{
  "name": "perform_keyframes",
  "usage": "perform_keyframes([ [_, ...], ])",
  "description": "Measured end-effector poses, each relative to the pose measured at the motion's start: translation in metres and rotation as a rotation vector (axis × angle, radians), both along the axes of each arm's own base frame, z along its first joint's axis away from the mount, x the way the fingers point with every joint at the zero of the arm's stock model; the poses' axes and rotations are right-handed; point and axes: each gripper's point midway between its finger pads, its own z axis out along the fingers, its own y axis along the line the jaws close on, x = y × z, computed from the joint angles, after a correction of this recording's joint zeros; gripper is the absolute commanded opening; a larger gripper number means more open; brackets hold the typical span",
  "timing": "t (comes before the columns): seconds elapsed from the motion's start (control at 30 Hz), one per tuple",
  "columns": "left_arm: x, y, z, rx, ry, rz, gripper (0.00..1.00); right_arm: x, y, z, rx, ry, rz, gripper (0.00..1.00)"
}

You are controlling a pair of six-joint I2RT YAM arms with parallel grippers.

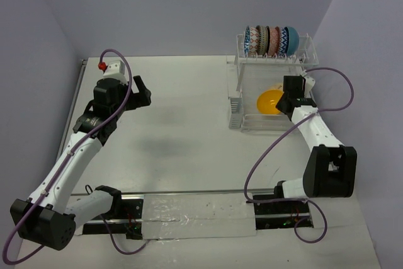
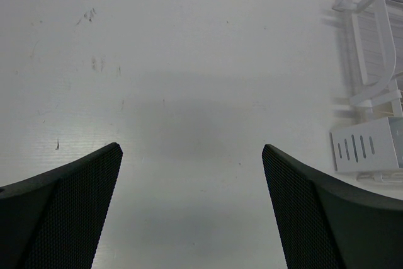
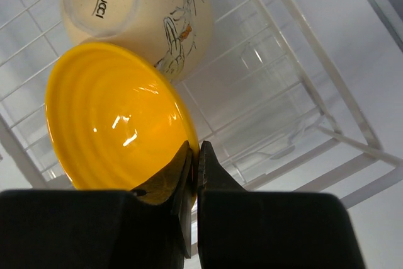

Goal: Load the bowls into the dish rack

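The dish rack (image 1: 240,90) stands at the far right of the table. Several patterned bowls and a teal one (image 1: 271,40) stand on edge in its raised prong row. An orange-yellow bowl (image 1: 269,101) sits tilted in the lower tray. My right gripper (image 1: 284,102) is shut on its rim. In the right wrist view the fingers (image 3: 194,146) pinch the orange-yellow bowl's (image 3: 113,118) edge above the wire grid (image 3: 264,86). My left gripper (image 1: 141,89) hangs open over bare table at the left, nothing between its fingers (image 2: 192,147).
A cream cup with a line drawing (image 3: 151,11) lies in the lower tray, touching the orange-yellow bowl's far side. The rack's white frame (image 2: 371,48) and its slotted side basket (image 2: 365,146) show at the right edge of the left wrist view.
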Motion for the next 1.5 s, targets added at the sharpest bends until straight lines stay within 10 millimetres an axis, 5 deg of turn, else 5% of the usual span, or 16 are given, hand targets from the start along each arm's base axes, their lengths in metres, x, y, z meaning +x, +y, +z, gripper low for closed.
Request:
perform_keyframes([
  [0.33,0.0,0.001,0.001,0.005,-0.005,0.003,0.99,0.015,-0.019,0.001,-0.088,0.018,-0.026,0.0],
  [0.57,-0.002,0.003,0.005,0.008,-0.018,0.011,0.99,0.025,-0.047,0.04,-0.239,-0.025,-0.093,0.0],
  [0.77,-0.002,0.0,0.005,0.009,-0.017,0.004,0.99,0.014,-0.061,0.069,-0.417,-0.011,-0.127,0.0],
  [1.07,-0.002,0.001,0.005,0.012,-0.018,0.01,0.99,0.009,-0.035,0.108,-0.846,0.053,-0.052,0.0],
  [1.5,-0.004,0.005,0.011,0.015,-0.04,0.026,0.99,0.024,0.007,0.095,-1.209,0.23,0.136,0.0],
])
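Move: The right gripper already holds the yellow bowl by its rim, low in the dish rack. The cream bowl it is to join on the lower tier lies about 8 cm ahead, 1 cm left and 5 cm lower. The cutlery holder sits roughly 18 cm left, 2 cm nearer and 5 cm below the gripper; the upper bowl row is some 17 cm ahead, 7 cm left and 15 cm above. From the idle left gripper the cream bowl lies around 50 cm right, 5 cm ahead and 18 cm down. Keep the right gripper's pinch on the yellow bowl's rim and raise it about 10 cm above the lower tier: dip very slightly, swing right some 6 cm as the climb begins, then come back left by the same amount. Through the climb roll the wrist some 70 degrees, left side down, until the fingers point right and forward, nearly level. ##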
